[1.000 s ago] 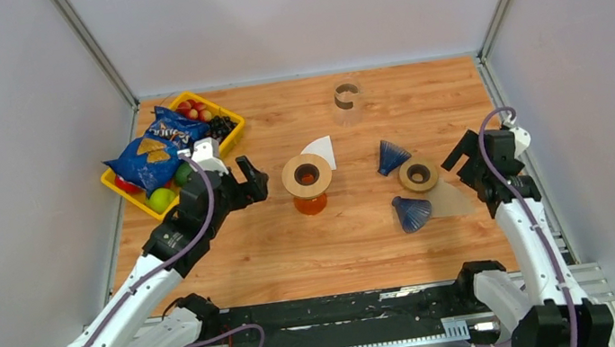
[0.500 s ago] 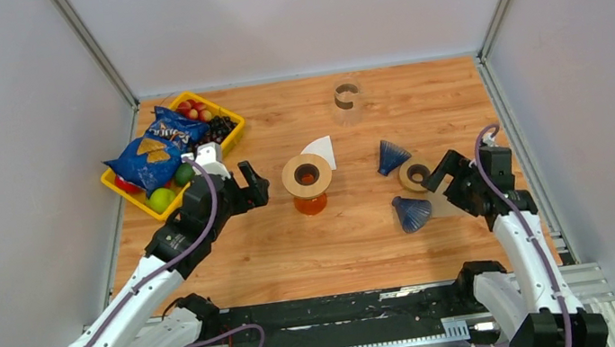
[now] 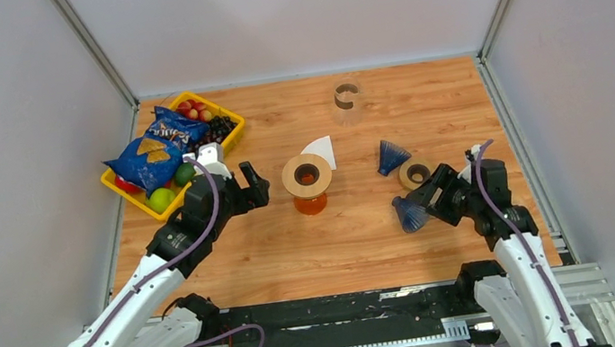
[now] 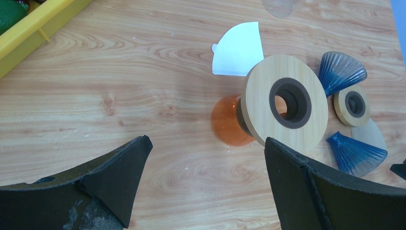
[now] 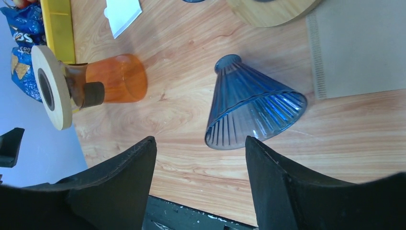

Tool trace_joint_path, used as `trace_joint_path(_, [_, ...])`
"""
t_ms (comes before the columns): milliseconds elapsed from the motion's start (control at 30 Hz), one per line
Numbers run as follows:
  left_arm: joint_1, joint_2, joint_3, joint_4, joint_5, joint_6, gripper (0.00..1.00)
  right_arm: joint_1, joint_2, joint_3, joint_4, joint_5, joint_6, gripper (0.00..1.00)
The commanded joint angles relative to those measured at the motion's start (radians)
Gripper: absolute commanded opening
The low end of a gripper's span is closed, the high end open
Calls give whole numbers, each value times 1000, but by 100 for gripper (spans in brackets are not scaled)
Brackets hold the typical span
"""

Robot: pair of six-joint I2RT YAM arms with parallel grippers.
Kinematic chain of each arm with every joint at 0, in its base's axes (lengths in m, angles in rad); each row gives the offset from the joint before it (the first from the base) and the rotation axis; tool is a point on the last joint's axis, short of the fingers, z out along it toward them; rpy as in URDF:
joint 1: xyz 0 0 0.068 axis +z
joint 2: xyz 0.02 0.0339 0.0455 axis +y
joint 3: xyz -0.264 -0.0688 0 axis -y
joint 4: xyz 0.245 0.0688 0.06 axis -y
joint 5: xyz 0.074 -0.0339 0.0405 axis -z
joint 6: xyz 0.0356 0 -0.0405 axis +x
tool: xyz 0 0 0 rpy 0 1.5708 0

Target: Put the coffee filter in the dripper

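Note:
A blue ribbed glass dripper [image 5: 253, 108] lies on its side on the wooden table, wide mouth towards my right gripper [image 5: 201, 158]. That gripper is open and empty, its fingertips just short of the dripper's rim [image 3: 411, 212]. A brown paper coffee filter [image 5: 356, 48] lies flat beyond the dripper. A white coffee filter [image 3: 320, 151] lies behind an orange glass stand with a wooden ring [image 3: 308, 182]. My left gripper [image 4: 206, 163] hangs open and empty just left of that stand [image 4: 282, 103]. A second blue dripper [image 3: 390, 156] lies farther back.
A small wooden ring [image 3: 416, 174] sits between the two blue drippers. A clear glass [image 3: 348, 100] stands at the back. A yellow tray [image 3: 236, 127] with a blue chips bag [image 3: 157, 149] and fruit sits back left. Grey walls close in both sides.
My right arm has swung left and down from the table's right edge to the near blue dripper, and its jaws have narrowed somewhat. The left arm has stayed put.

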Motion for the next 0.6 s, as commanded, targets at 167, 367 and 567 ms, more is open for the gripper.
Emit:
trace_joint_path(167, [-1, -4, 16, -11, -23, 12, 100, 229, -27, -67, 124, 233, 219, 61])
trace_joint_path(367, [-1, -24, 19, -19, -33, 12, 100, 283, -19, -84, 162, 335, 263, 53])
trace_joint_path(567, [-1, -20, 35, -22, -26, 20, 100, 292, 11, -115, 228, 377, 294, 44])
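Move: The near blue cone lies almost under the right gripper, about 1 cm ahead, neither left nor right, and 7 cm down. The wooden ring is some 10 cm ahead and 2 cm right, 9 cm down; the far blue cone 15 cm ahead and 3 cm left, 7 cm down. The brown paper filter sits 3 cm ahead, 8 cm right and 10 cm down. From the left gripper the near cone is roughly 29 cm right, 4 cm back, 16 cm down. Lower the right gripper about 3 cm towards the near blue cone, swinging it some 2 cm left as it starts down, then easing it a little forward and back to the right. Meanwhile narrow the wide-set fingers to just under half open and turn the hand slightly clockwise, staying short of a grip. ##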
